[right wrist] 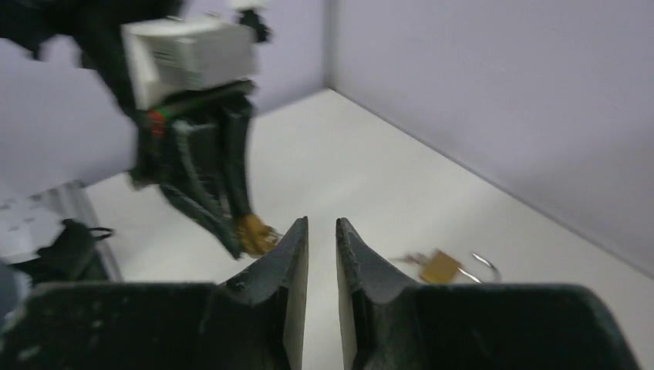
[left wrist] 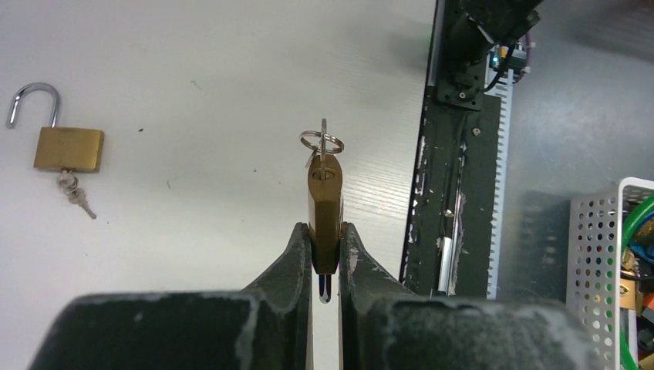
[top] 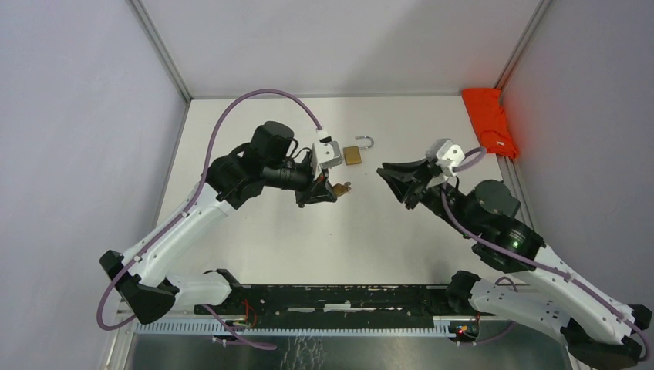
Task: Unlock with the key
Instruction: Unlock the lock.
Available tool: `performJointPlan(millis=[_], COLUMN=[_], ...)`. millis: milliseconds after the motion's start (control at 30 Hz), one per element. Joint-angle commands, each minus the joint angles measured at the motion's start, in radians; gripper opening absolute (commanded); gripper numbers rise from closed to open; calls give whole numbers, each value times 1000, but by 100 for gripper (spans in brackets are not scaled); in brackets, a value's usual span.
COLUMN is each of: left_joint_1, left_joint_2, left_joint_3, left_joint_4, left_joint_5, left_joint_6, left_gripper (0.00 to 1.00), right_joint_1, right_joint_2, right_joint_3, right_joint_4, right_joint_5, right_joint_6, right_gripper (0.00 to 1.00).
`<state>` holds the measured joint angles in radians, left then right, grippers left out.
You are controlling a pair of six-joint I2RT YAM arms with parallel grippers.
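Observation:
My left gripper [left wrist: 325, 231] is shut on a brass padlock [left wrist: 325, 204], held edge-on above the table with its keyhole end pointing away from the wrist. A key [left wrist: 322, 158] with a ring [left wrist: 321, 142] sticks out of that end. A bit of the shackle [left wrist: 326, 287] shows between the fingers. From above, the padlock [top: 338, 189] sits left of my right gripper [top: 383, 173]. The right gripper [right wrist: 321, 223] is open by a narrow gap, holds nothing, and stands apart from the held padlock [right wrist: 251, 233].
A second brass padlock [top: 353, 155] lies on the table with its shackle swung open and keys [left wrist: 73, 191] hanging from it. A red cloth [top: 490, 121] sits at the far right wall. A perforated white bin [left wrist: 617, 262] stands beyond the black rail [top: 339, 297].

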<state>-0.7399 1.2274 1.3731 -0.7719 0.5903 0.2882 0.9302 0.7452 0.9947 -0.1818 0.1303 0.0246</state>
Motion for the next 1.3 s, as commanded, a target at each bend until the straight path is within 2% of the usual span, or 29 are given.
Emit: performJointPlan(millis=[0, 33, 100, 233, 467, 833, 1100, 1267], left_joint_1=[5, 5, 5, 5, 5, 8, 11, 12], left_joint_2=[-25, -28, -39, -71, -94, -70, -60, -58], left_joint_3=[10, 12, 11, -2, -17, -22, -24, -21], left_joint_4=[35, 39, 46, 71, 80, 119, 162, 163], left_joint_5=[95, 100, 113, 124, 127, 92, 93, 89], left_joint_6=[44, 43, 41, 28, 20, -6, -36, -39], left_gripper=[2, 2, 2, 2, 2, 2, 2, 2], right_joint_1=[-2, -2, -4, -5, -11, -11, -9, -10], right_joint_2=[7, 19, 38, 69, 77, -20, 107, 153], right_joint_3=[-70, -92, -124, -163, -173, -210, -233, -240], right_joint_4=[166, 205, 254, 311, 350, 372, 515, 545], right_joint_5=[-312, -343, -374, -369, -286, -38, -158, -201], right_joint_6=[94, 120, 152, 180, 181, 201, 287, 314], right_gripper=[23, 22, 12, 0, 0, 0, 0, 0])
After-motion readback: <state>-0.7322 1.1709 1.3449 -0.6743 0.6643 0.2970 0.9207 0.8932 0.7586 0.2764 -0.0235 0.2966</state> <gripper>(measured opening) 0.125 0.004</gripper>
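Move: The key standing in the small padlock that the left hand holds is about 8 cm left of the right hand, level with it forward and some 7 cm below; the padlock body is 3 cm beyond the key to the left and 1 cm back. The opened big padlock lies on the table, roughly 17 cm ahead of the right hand, 4 cm left and 32 cm down. From the left hand the key is about 4 cm right and 1 cm ahead, at its height. Fingers shutting, the right hand dips about 7 cm left towards the key, backs off, returns; left hand rises slightly. ##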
